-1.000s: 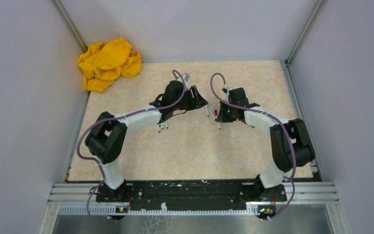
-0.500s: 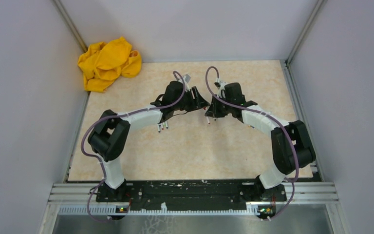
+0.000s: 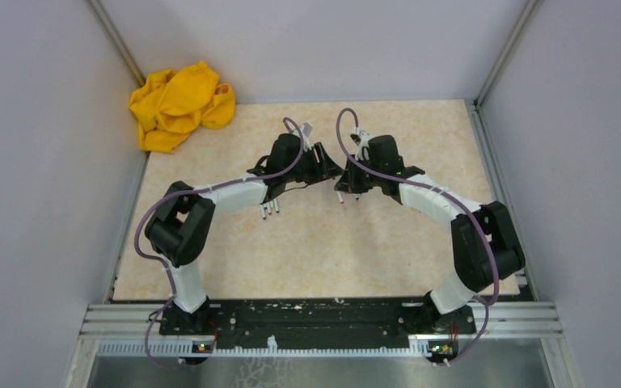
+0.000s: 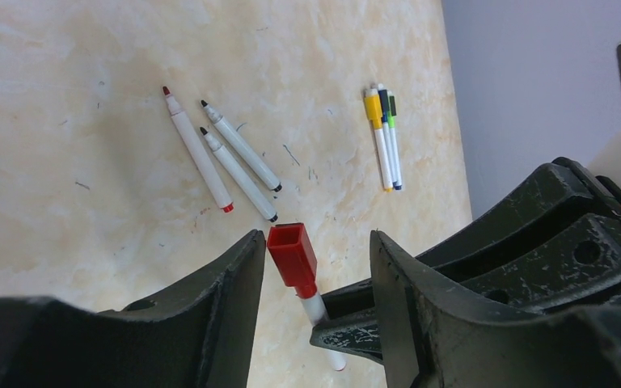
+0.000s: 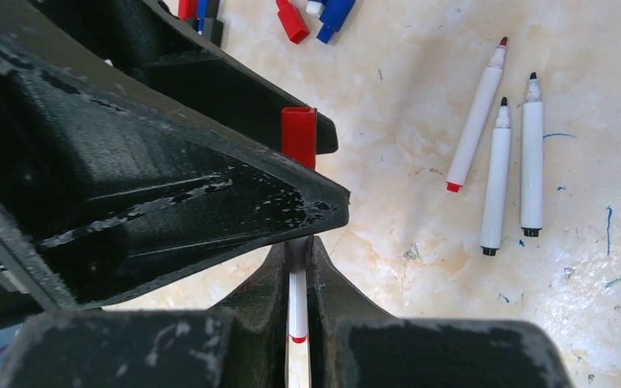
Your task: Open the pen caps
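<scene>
My right gripper [image 5: 297, 246] is shut on the white barrel of a pen [image 5: 297, 303]. The pen's red cap [image 5: 298, 137] is still on and sticks out past the fingertips. In the left wrist view that red cap [image 4: 292, 257] stands between the jaws of my open left gripper [image 4: 315, 242]. It sits close to the left jaw, with a gap to the right one. From above, the left gripper [image 3: 331, 168] and right gripper [image 3: 341, 182] meet tip to tip at mid-table.
Three uncapped pens [image 4: 218, 158] lie side by side on the table, also seen as uncapped pens [image 5: 497, 174]. A bundle of capped pens [image 4: 384, 133] lies farther off. Loose red and blue caps [image 5: 311, 16] sit beyond. A yellow cloth [image 3: 179, 103] is in the back-left corner.
My right arm has moved left with the pen, bringing its red cap between the left gripper's jaws. The left arm has barely shifted.
</scene>
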Robot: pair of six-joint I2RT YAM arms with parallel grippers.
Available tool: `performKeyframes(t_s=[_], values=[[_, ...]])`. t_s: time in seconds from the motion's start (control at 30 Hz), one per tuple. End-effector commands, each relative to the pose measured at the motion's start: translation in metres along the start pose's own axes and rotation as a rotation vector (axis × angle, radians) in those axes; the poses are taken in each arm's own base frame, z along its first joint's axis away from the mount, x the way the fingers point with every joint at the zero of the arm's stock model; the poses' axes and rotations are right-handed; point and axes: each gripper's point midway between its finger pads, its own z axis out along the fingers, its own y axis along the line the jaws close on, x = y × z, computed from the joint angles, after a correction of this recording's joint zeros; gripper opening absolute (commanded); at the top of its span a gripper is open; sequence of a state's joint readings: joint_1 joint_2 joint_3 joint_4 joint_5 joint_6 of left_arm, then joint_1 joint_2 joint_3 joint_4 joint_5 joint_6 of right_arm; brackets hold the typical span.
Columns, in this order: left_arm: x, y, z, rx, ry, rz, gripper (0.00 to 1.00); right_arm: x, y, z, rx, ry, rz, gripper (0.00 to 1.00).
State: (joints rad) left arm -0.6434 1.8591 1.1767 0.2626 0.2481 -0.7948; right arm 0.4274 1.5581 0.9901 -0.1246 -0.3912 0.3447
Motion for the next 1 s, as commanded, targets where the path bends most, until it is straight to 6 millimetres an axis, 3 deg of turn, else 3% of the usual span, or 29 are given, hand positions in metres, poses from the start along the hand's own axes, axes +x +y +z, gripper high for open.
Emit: performKeyframes(t_s=[0.0, 0.33, 0.73, 0.97], values=[[0.001, 0.004, 0.0, 0.008, -0.006, -0.026, 0.55, -0.037, 0.031, -0.014, -0.068, -0.105, -0.057, 0.0], [-0.004, 0.003, -0.008, 0.053, -0.019, -0.1, 0.34, -0.028, 0.035, -0.005, -0.095, -0.089, -0.052, 0.0], [-0.006, 0.011, -0.015, 0.057, -0.027, -0.136, 0.31, -0.012, 0.036, 0.005, -0.108, -0.038, -0.062, 0.0], [-0.008, 0.011, -0.021, 0.07, -0.035, -0.147, 0.13, -0.004, 0.034, 0.011, -0.1, -0.015, -0.063, 0.0]])
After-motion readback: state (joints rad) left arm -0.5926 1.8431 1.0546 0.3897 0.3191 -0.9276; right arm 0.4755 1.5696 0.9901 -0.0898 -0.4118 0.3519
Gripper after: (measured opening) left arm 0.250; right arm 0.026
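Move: The red cap points up from the marker in the right fingers and already sits between the left hand's open fingers, about 1 cm below the left hand point; from the right hand it is some 2 cm ahead, 2 cm left and 4 cm up. On the table, 13 cm below the left hand, the uncapped red marker lies about 8 cm ahead and 3 cm right, the uncapped black markers 7 ahead and 7 right, the loose caps 9 ahead and 8 left. The left hand sinks a little over 1 cm around the red cap while its fingers close from more than half open to about a quarter, pinching the cap from both sides, and it drifts about 2 cm to its left with the fingers tipping slightly further down. The right hand keeps its shut grip on the marker's white body and carries it about 2 cm left and 1 cm back, in step with the left hand. ##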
